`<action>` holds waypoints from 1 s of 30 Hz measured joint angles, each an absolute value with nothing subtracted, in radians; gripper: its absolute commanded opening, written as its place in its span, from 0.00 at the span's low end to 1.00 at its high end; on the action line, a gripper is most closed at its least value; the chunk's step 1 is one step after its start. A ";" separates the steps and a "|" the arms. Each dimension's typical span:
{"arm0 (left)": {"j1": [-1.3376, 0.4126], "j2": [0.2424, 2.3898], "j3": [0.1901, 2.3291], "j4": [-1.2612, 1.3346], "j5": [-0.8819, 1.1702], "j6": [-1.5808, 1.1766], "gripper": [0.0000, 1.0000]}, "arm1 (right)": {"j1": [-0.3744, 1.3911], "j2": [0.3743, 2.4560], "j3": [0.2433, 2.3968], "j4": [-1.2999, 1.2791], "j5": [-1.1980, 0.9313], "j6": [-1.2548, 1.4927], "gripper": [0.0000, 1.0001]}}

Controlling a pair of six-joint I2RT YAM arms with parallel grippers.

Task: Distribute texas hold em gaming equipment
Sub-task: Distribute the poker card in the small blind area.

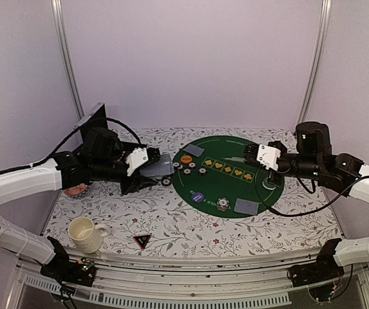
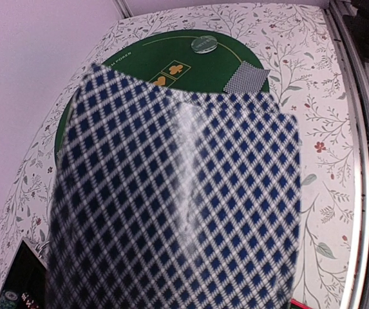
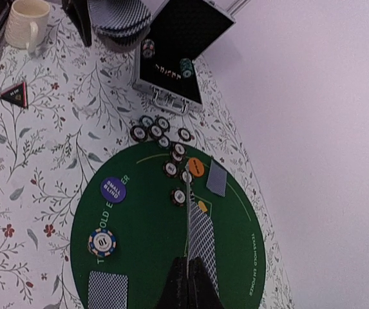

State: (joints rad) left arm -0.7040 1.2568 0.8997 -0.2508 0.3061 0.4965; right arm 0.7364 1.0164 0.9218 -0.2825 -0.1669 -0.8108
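My left gripper (image 1: 148, 168) is shut on a fanned stack of blue-checked playing cards (image 2: 184, 206), held left of the round green mat (image 1: 226, 187). The stack fills the left wrist view and hides the fingers. My right gripper (image 3: 189, 273) is shut on a single card (image 3: 202, 238), held edge-on above the mat's middle. One card (image 3: 217, 177) and another card (image 3: 107, 291) lie face down on the mat. The orange button (image 3: 196, 167), the blue button (image 3: 113, 190) and a chip stack (image 3: 102, 242) also rest there. Several chips (image 3: 171, 168) cluster at the mat's left edge.
An open black case (image 3: 178, 51) holding more chips stands at the back left. A cream mug (image 1: 84, 234) and a black triangular marker (image 1: 141, 241) sit near the front edge. A pink dish (image 1: 76, 190) lies under my left arm.
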 measured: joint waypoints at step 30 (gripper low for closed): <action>-0.704 1.257 0.900 -0.251 0.322 0.496 0.40 | 0.555 1.319 0.635 -0.192 -0.219 -1.332 0.03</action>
State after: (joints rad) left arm -0.7040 1.2572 0.8997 -0.2512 0.3222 0.4965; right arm 0.5549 1.3190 0.6353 -0.1925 -0.2192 -1.3323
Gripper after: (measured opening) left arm 0.396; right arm 0.019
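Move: The right hand holds a poker card roughly 27 cm above its goal, the card lying on the near edge of the mat, almost straight below and about 1 cm ahead. Seen from this hand and equally low, the chip stack is some 2 cm ahead and 9 cm left, the small blind disc 5 ahead and 19 left, the clear disc 12 ahead and 9 right. From the left hand, still holding the deck, the lying card is about 38 cm right, level ahead, 19 below. The right hand sinks about 21 cm towards the lying card, tipping its held card some 30 degrees down. ##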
